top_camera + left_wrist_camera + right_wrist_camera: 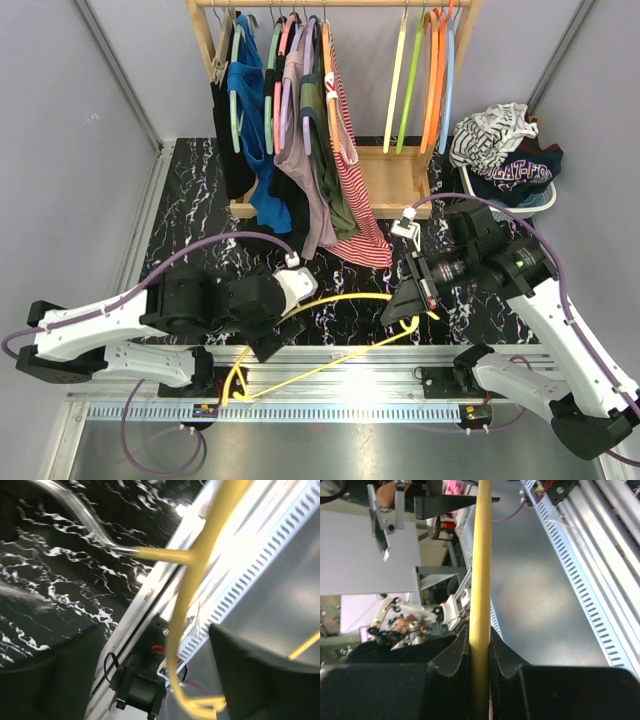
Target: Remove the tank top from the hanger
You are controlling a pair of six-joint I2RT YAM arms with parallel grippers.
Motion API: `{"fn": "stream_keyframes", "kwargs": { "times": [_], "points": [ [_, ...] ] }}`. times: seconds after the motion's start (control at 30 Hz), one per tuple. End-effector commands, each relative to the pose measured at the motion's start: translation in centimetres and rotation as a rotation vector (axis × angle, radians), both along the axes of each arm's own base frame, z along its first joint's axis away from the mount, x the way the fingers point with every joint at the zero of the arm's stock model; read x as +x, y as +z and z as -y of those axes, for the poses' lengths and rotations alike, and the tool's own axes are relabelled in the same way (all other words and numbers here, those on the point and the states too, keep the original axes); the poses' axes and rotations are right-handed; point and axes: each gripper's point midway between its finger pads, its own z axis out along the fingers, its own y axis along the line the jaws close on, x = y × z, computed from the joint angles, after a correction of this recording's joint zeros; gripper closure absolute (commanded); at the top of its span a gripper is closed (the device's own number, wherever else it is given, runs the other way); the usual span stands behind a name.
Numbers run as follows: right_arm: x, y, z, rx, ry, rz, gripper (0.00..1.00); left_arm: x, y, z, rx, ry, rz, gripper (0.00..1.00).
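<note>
A bare yellow hanger (340, 298) hangs in the air over the table's near edge, with no garment on it. My right gripper (405, 310) is shut on its right end; in the right wrist view the yellow bar (480, 580) is pinched between the fingers (452, 655). My left gripper (262, 345) is open at the hanger's left end. In the left wrist view the yellow bar (182, 615) passes between the wide-apart fingers (265, 675) without touching them, and its metal hook (85, 515) is beyond them, at the upper left. I cannot tell which garment is the tank top.
A wooden rack (400, 180) at the back holds several garments on hangers (300, 150) and several bare hangers (430, 80). A white basket (545, 207) with crumpled clothes stands at the back right. The black marbled table (180, 230) ends at a metal rail (340, 385).
</note>
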Motion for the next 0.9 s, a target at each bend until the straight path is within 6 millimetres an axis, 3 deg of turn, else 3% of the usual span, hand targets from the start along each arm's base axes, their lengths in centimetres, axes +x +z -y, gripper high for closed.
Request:
{"fn": "stream_keyframes", "kwargs": {
  "times": [0.0,0.13,0.23,0.3,0.37,0.5,0.57,0.73,0.77,0.8,0.83,0.87],
  "points": [
    [0.2,1.3,0.7,-0.018,-0.034,0.159,1.00,3.4,2.0,-1.6,-0.013,0.183,0.169,0.01],
    [1.5,1.6,1.9,-0.113,-0.154,0.277,1.00,6.1,5.1,-3.5,-0.104,0.406,0.301,0.01],
    [2.0,3.4,3.5,-0.143,-0.261,0.404,1.00,7.6,8.9,-5.3,-0.291,0.608,0.360,0.01],
    [2.1,5.3,4.9,-0.154,-0.329,0.519,1.00,8.0,10.8,-5.2,-0.438,0.680,0.354,0.01],
    [1.6,7.9,6.2,-0.129,-0.382,0.637,1.00,8.0,12.2,-6.1,-0.563,0.697,0.339,0.01],
    [0.8,10.7,8.4,-0.125,-0.444,0.801,1.00,7.8,14.5,-5.2,-0.809,0.669,0.293,0.01],
    [0.7,13.2,9.9,-0.100,-0.521,0.921,1.00,7.3,16.2,-5.0,-0.933,0.622,0.264,0.01],
    [0.6,18.9,14.0,-0.023,-0.757,1.157,1.00,6.6,16.1,-3.9,-1.007,0.551,0.241,0.01],
    [1.7,20.8,15.2,-0.005,-0.875,1.205,1.00,6.5,15.9,-3.5,-0.997,0.542,0.240,0.01],
    [1.6,21.7,16.3,0.018,-0.939,1.239,1.00,6.5,15.8,-3.3,-0.988,0.538,0.242,0.01],
    [2.8,21.5,16.3,0.000,-0.976,1.242,1.00,6.5,15.7,-3.1,-0.979,0.532,0.244,0.01],
    [3.8,23.2,17.3,0.020,-1.075,1.287,1.00,6.5,15.6,-2.8,-0.964,0.521,0.251,0.01]
  ]
}}
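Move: My right hand grips the yellow hanger at its right end. The hanger's middle lies about 13 cm to the left and 4 cm lower, and some 13 cm right of my left hand and 4 cm above. From my right hand, the empty hangers on the rack are roughly 42 cm ahead, 4 cm right and 12 cm up. The red-striped top hangs 38 cm ahead, 6 cm left, 7 cm lower; the laundry basket is 38 cm ahead, 27 cm right, 24 cm down. I keep the yellow hanger pinched in my right hand and lift it about 18 cm while drawing it some 14 cm to the right, swinging my fingers from pointing left to level and forward-left. My left hand spreads its already parting fingers fully and clears the hanger, going forward, then up about 14 cm and somewhat left, its fingers turning from down towards the right. ##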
